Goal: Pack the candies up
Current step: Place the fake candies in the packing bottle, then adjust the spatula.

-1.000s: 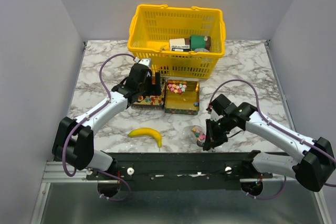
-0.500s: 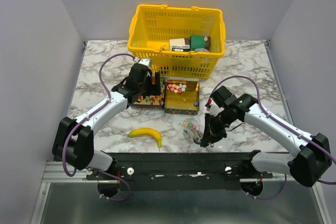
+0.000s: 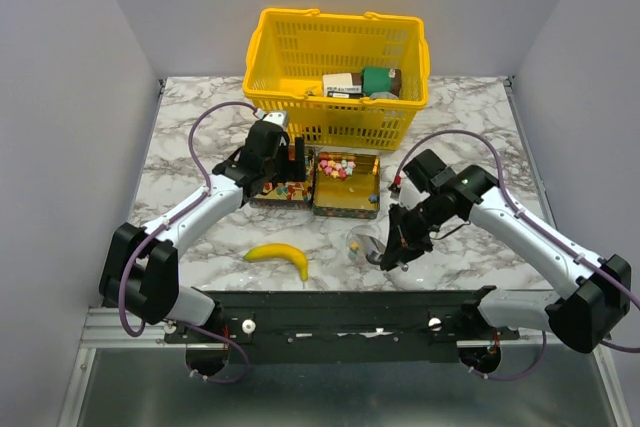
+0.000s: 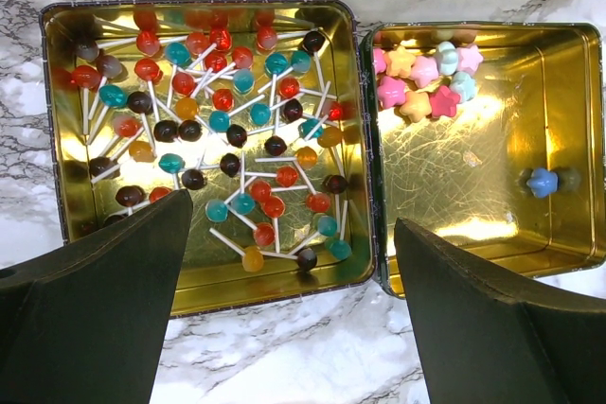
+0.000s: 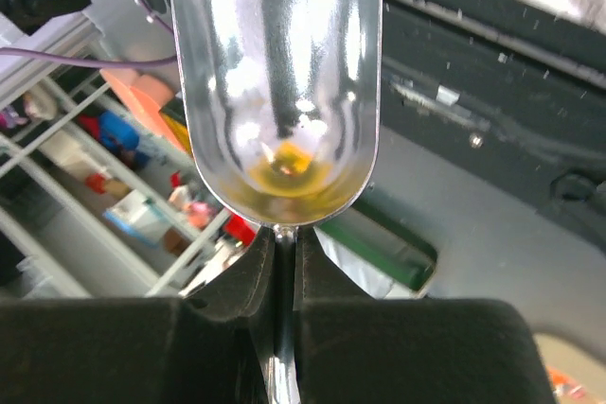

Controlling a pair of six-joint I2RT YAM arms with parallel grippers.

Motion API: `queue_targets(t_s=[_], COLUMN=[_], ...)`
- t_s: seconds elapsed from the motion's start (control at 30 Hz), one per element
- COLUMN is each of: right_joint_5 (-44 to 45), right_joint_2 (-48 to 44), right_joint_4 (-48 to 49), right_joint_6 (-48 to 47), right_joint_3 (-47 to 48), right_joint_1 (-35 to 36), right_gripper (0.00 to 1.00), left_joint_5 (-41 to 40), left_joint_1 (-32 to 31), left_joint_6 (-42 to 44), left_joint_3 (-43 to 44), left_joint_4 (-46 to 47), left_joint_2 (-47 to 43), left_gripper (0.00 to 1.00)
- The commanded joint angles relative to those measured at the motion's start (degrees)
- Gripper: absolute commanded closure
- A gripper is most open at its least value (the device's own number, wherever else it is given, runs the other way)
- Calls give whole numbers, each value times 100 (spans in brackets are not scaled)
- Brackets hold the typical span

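Two open gold tins lie side by side below the basket. The left tin [image 4: 66, 196] holds several lollipops [image 4: 218, 130]. In the right tin [image 4: 568, 120] are the candies [image 4: 426, 78], small pink, orange and pale blue stars bunched at its far left, with one blue star [image 4: 542, 182] apart; from above they show as the candies [image 3: 338, 167]. My left gripper [image 4: 294, 328] hangs open over the tins' near edge, seen from above as the left gripper [image 3: 290, 162]. My right gripper [image 3: 392, 252] is shut on the handle of a shiny metal scoop [image 3: 364, 244]. The scoop [image 5: 275, 73] shows reflections and a small yellow-orange bit above the right gripper [image 5: 284, 262].
A yellow basket [image 3: 335, 117] with boxes [image 3: 345, 85] stands behind the tins. A banana [image 3: 280, 255] lies on the marble left of the scoop. The black rail [image 3: 330, 322] with the arm bases runs along the near edge.
My right arm has lifted the scoop. The coloured bits seen at the scoop earlier no longer all show. The left arm has stayed put.
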Motion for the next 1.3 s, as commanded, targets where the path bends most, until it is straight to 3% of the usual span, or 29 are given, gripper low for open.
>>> queue_targets(t_s=[0.0, 0.13, 0.3, 0.47, 0.77, 1.1, 1.27], right_joint_5=[444, 874, 1542, 1876, 2167, 2825, 2984], right_joint_2=[23, 23, 304, 690, 1078, 823, 849], right_joint_4=[-202, 62, 273, 300, 45, 80, 221], right_joint_6=[-412, -579, -1053, -1816, -2512, -2504, -2434], right_joint_3=[413, 474, 816, 1484, 2276, 2478, 2539], right_joint_1=[-35, -26, 149, 343, 764, 826, 826], right_gripper=[99, 99, 99, 99, 99, 99, 99], left_joint_5=[956, 2688, 3651, 4293, 4119, 3837, 3705], left_joint_1=[20, 20, 19, -138, -517, -657, -701], left_joint_6=[203, 283, -155, -166, 415, 783, 802], left_joint_3=[-6, -234, -297, -138, 64, 336, 424], left_joint_4=[334, 1038, 1670, 1708, 978, 249, 134], left_joint_2=[-200, -419, -429, -165, 72, 459, 582], left_gripper=[1, 1, 1, 3, 8, 23, 26])
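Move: Some 19 cm back and 16 cm right of the open left hand, at about its height, is the bowl of the scoop still held by the right hand. The star-candy tin lies roughly 7 cm back, 12 cm right and 13 cm below that left hand. From the right hand, the left gripper is about 22 cm ahead and 20 cm left, nearly level; the packing bottle is about 3 cm ahead, 4 cm left and 13 cm below. Bringing the two hands together over the space between bottle and star-candy tin: the right carries the scoop about 9 cm forward from over the bottle, tipping its fingers upward some 35 degrees and turning counter-clockwise. The left swings about 13 cm right and 8 cm back, rising then sinking, turning about 40 degrees clockwise, and partly closes around the bowl's front rim. ##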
